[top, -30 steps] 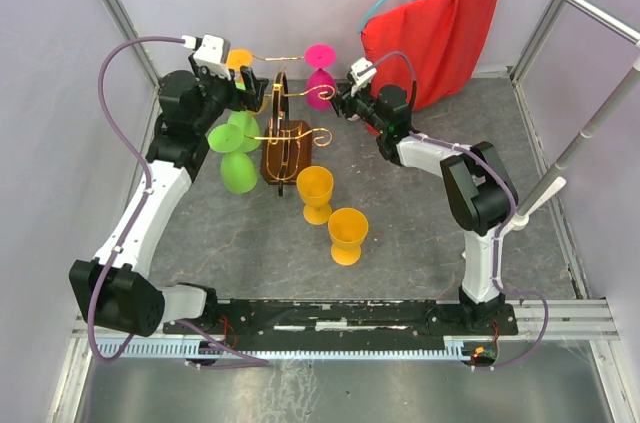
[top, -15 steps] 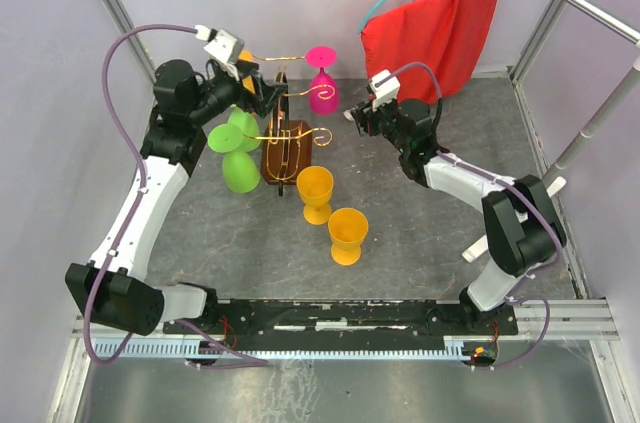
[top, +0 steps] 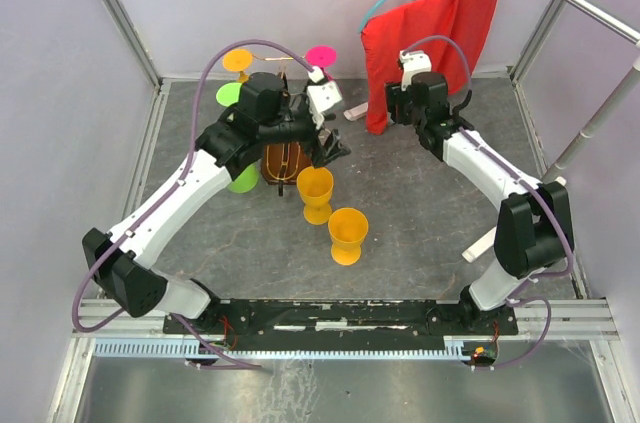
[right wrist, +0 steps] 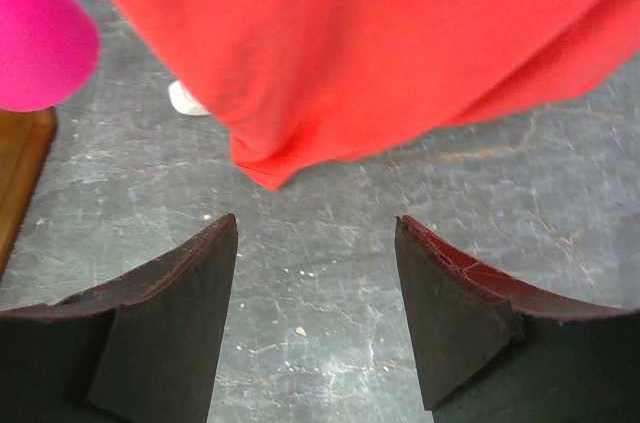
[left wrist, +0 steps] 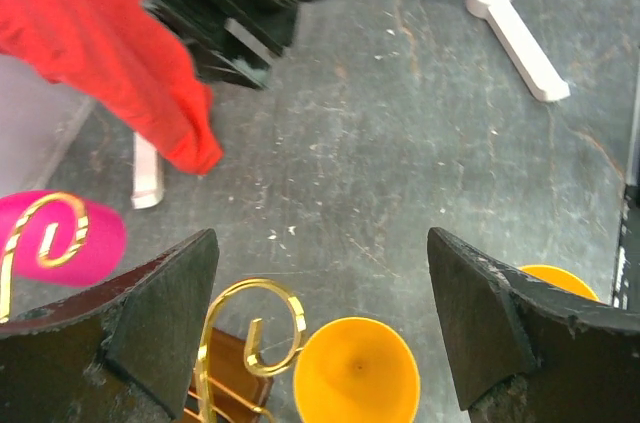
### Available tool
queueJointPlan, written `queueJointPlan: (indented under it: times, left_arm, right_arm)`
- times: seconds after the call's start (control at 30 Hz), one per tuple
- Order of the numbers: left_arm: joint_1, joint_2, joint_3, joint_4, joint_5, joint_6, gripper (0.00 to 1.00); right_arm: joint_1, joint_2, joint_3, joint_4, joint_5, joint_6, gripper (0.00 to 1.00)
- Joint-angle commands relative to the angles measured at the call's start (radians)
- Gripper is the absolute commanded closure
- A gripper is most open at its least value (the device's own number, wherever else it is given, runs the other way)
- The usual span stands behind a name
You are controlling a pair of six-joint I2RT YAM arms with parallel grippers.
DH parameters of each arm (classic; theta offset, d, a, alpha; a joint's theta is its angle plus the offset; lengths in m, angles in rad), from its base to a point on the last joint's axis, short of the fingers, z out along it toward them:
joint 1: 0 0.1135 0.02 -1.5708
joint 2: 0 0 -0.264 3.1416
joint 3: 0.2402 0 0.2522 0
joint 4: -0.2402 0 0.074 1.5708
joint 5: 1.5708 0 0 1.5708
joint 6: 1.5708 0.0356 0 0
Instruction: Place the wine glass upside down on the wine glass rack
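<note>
Two orange wine glasses stand upright on the table, one just in front of the wine glass rack, the other nearer. My left gripper hangs open just above and behind the first glass, next to a gold scroll arm, with nothing between its fingers. A pink glass, an orange one and green ones hang upside down on the rack. My right gripper is open and empty by the red cloth, away from the pink glass.
My left arm covers most of the rack in the top view. The red cloth hangs at the back right. A white stand foot lies on the grey table. Frame posts run along both sides.
My left arm swung from the rack's left side across to its front right, above and behind the first orange glass. My right gripper opened wider and drew back from the pink glass toward the red cloth.
</note>
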Motion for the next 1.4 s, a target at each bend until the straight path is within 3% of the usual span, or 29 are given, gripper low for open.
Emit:
queueJointPlan:
  times: [0.0, 0.4, 1.07, 1.23, 1.37]
  left_arm:
    - [-0.082, 0.025, 0.067, -0.12, -0.029, 0.101, 0.09]
    - [-0.251, 0.113, 0.037, -0.268, -0.23, 0.214, 0.09]
    - [-0.307, 0.212, -0.042, -0.284, -0.372, 0.224, 0.13]
    - [-0.309, 0.24, -0.043, -0.254, -0.395, 0.212, 0.2]
    - [-0.309, 0.254, -0.032, -0.252, -0.39, 0.208, 0.43]
  right_arm:
    - [-0.026, -0.009, 0.078, -0.166, 0.039, 0.056, 0.28]
    - [-0.041, -0.036, 0.039, -0.186, 0.068, 0.056, 0.28]
    - [-0.053, -0.036, 0.032, -0.17, 0.068, 0.054, 0.28]
    - [-0.054, -0.035, 0.029, -0.162, 0.07, 0.053, 0.28]
    - [-0.057, -0.034, 0.029, -0.158, 0.071, 0.051, 0.28]
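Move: The front orange wine glass stands upright about 11 cm back and 3 cm right of the empty left hand, its middle some 24 cm below. The second orange glass is roughly 9 cm farther out and 7 cm left of the front one; the rack stands about 10 cm ahead of the hand and 11 cm to its left, its middle 15 cm lower. From the right hand the front glass lies about 28 cm back, 15 cm left and 13 cm below. The open left hand sinks about 18 cm towards the front orange glass while drawing back some 7 cm and a little right, easing slightly forward at the end as its fingers tip some 35 degrees more steeply down. Its nearer finger comes inside the glass's far rim with the other outside, and they begin to close across that wall, while the empty right hand eases about 4 cm right and a little down and back, then holds still. ##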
